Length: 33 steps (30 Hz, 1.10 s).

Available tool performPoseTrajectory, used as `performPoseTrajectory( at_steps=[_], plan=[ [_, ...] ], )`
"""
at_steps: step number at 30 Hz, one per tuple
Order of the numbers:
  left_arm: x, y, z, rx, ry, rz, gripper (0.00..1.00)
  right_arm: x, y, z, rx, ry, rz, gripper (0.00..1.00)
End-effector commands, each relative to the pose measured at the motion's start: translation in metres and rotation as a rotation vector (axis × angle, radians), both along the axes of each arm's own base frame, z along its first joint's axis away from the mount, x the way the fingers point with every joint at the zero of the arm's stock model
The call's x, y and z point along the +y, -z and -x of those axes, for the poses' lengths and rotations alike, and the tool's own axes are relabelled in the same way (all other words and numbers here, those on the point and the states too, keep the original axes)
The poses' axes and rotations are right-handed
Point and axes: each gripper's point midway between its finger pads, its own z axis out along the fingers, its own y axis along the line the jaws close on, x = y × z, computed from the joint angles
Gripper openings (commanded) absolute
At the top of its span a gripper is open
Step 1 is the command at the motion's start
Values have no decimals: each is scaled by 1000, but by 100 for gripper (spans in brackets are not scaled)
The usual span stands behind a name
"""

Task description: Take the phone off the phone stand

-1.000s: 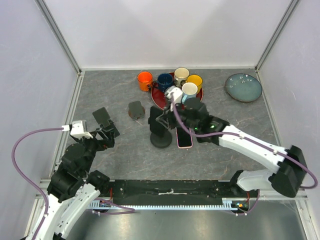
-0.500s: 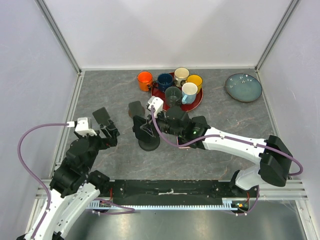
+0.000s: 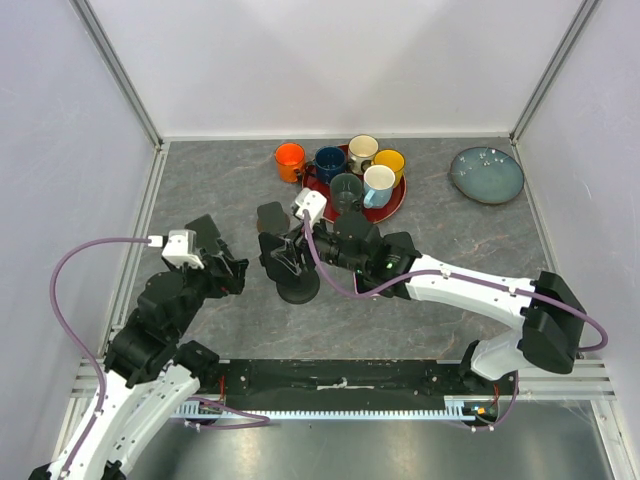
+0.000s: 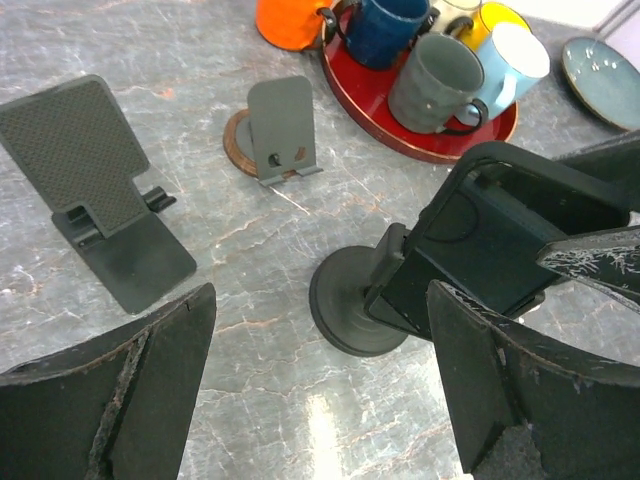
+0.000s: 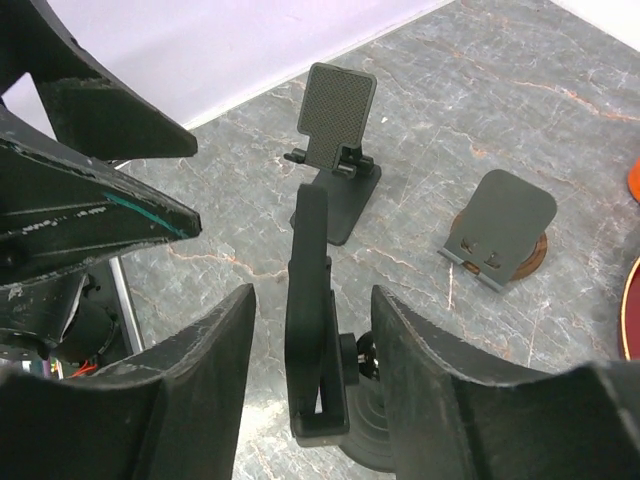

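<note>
A black phone stand [image 3: 297,287] with a round base [image 4: 350,310] stands left of the table's middle. In its cradle sits a dark phone [image 5: 308,290], edge-on in the right wrist view, while the left wrist view shows its back [image 4: 510,230]. My right gripper [image 5: 312,295] is open and straddles the phone's thickness, with a gap on each side. From overhead it [image 3: 290,250] reaches in from the right. My left gripper [image 4: 320,400] is open and empty, well above the table just left of the stand [image 3: 225,265].
An empty grey folding stand [image 4: 100,180] is at the left. An empty small grey stand on a wooden disc [image 4: 280,130] is behind. A red tray [image 3: 312,195] of mugs, an orange mug [image 3: 289,160] and a blue-green plate [image 3: 487,174] sit at the back.
My right gripper slid the black stand leftward while shut on it, then opened its jaws. My left arm has moved forward and right, toward the stand.
</note>
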Motion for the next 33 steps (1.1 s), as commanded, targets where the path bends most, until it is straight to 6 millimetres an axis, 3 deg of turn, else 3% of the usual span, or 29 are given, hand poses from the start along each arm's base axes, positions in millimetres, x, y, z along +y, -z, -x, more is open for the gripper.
performPoseTrajectory(
  at_steps=[1,6,9,15,18,23,27,33],
  plan=[
    [-19,-6,-3,7,83,34,92,-4,-53,5,-57,0,-109,61],
    [-51,-19,-1,60,214,114,92,-21,-70,7,-67,43,-127,72],
    [-69,-26,1,107,285,160,93,-40,-80,3,-82,113,-131,78],
    [-72,-58,-2,63,284,193,93,-92,-85,-14,-92,282,-139,92],
    [-75,-66,-1,45,309,183,94,-114,-70,-23,-74,337,-128,97],
    [-86,-57,-5,60,345,153,94,-134,-24,-32,-40,344,-103,98],
    [-78,-55,-13,42,262,111,94,-137,8,-26,-19,307,-136,98],
    [-101,-53,-13,84,240,91,94,-133,50,-25,14,290,-88,98]
  ],
)
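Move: The phone stand's head is some 8 cm right and 4 cm ahead of the left hand, slightly below it; the folded grey stand is about 16 cm ahead, 5 cm right. The same head sits between the right hand's parted fingers, about 2 cm left and 1 cm ahead. For the right hand, the pink-rimmed phone lies roughly 18 cm right, 3 cm ahead and 13 cm below, the black phone 9 cm farther right and 2 cm farther out. Up and to the right, the right hand draws clear of the stand's head as its already parted fingers spread wide, then drops steeply towards the pink-rimmed phone, ending about 15 cm right and turned some 20 degrees clockwise. The left hand, still wide open, dips and then rises while moving about 9 cm right to the stand's head, turning clockwise as well. ##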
